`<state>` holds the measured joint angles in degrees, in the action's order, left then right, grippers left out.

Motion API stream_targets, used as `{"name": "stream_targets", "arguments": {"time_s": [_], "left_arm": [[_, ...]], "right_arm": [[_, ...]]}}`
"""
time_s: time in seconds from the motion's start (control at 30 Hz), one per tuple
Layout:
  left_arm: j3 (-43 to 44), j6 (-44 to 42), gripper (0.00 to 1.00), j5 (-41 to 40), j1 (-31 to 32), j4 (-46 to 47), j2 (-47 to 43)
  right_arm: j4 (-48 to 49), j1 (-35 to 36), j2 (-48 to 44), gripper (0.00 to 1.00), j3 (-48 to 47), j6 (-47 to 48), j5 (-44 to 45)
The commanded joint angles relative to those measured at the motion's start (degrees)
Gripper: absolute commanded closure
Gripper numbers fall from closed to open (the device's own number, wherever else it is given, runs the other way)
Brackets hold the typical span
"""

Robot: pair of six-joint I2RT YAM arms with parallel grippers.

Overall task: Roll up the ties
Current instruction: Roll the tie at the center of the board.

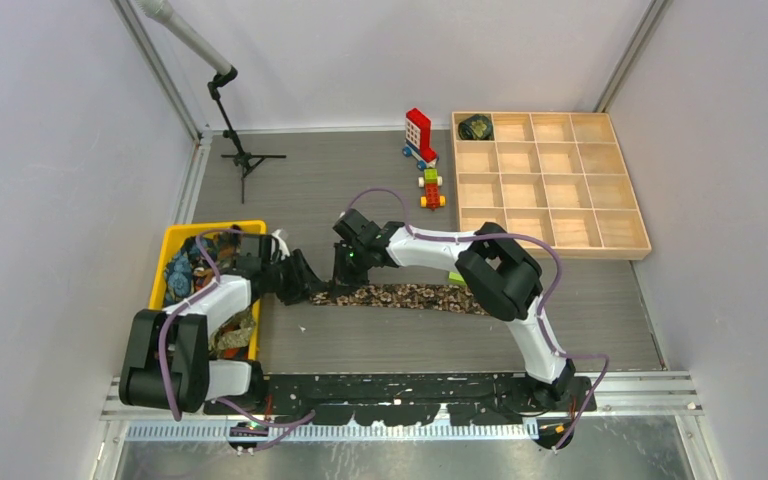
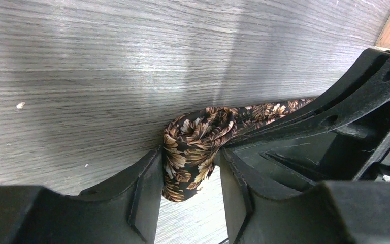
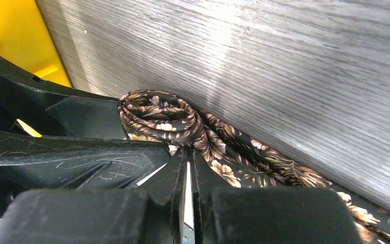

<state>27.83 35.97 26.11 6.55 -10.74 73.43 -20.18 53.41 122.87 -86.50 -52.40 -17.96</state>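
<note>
A brown leaf-patterned tie lies flat across the middle of the table, its left end wound into a small roll. My left gripper straddles that roll, and both fingers touch its sides. My right gripper comes from the opposite side, its jaws almost together and pinching the fabric at the roll's edge. In the top view the left gripper and the right gripper meet at the tie's left end. A rolled tie sits in the wooden tray's far-left compartment.
A yellow bin holding more ties stands at the left, close behind my left arm. The wooden compartment tray is at the right. Toy bricks and a small toy stand beyond, a small green block sits by my right arm, and a tripod stand at far left.
</note>
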Motion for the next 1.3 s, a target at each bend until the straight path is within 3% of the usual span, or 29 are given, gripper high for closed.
{"name": "stream_targets", "arguments": {"time_s": [0.0,0.17,0.37,0.7,1.27], "left_arm": [[-0.50,0.38,0.57,2.31,-0.29,2.46,0.74],[-0.64,0.25,0.65,2.41,-0.31,2.56,0.63],[-0.37,-0.39,0.81,2.64,-0.24,2.19,0.84],[1.16,-2.82,0.89,0.30,-0.23,-2.79,-2.02],[4.15,-4.17,0.97,-0.91,-0.13,-7.44,-3.46]], "right_arm": [[0.99,0.03,1.03,0.88,-1.82,-0.32,-0.38],[2.15,0.01,1.00,0.88,-1.51,-1.08,-1.20],[1.74,-0.13,-0.67,0.88,-1.58,-0.72,-0.94],[-1.74,-0.61,-5.22,0.88,-3.87,0.88,1.55],[1.45,0.13,-0.54,0.88,-2.39,-0.81,0.84]]}}
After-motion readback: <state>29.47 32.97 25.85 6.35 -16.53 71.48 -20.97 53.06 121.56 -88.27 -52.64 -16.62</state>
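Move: The tie's rolled end sits between the left hand's open fingers, about 1 cm ahead, 1 cm to the right and 1 cm below. The yellow box's middle is some 21 cm to the left and 1 cm back, about level in height; the green block lies about 29 cm to the right, 3 cm ahead and 1 cm lower. From the nearly shut right hand, the roll is about 3 cm to the left, level fore and aft, 1 cm lower. Left fingers pinch the roll, then draw back about 1 cm; the nearly shut right fingers rise roughly 2 cm. ##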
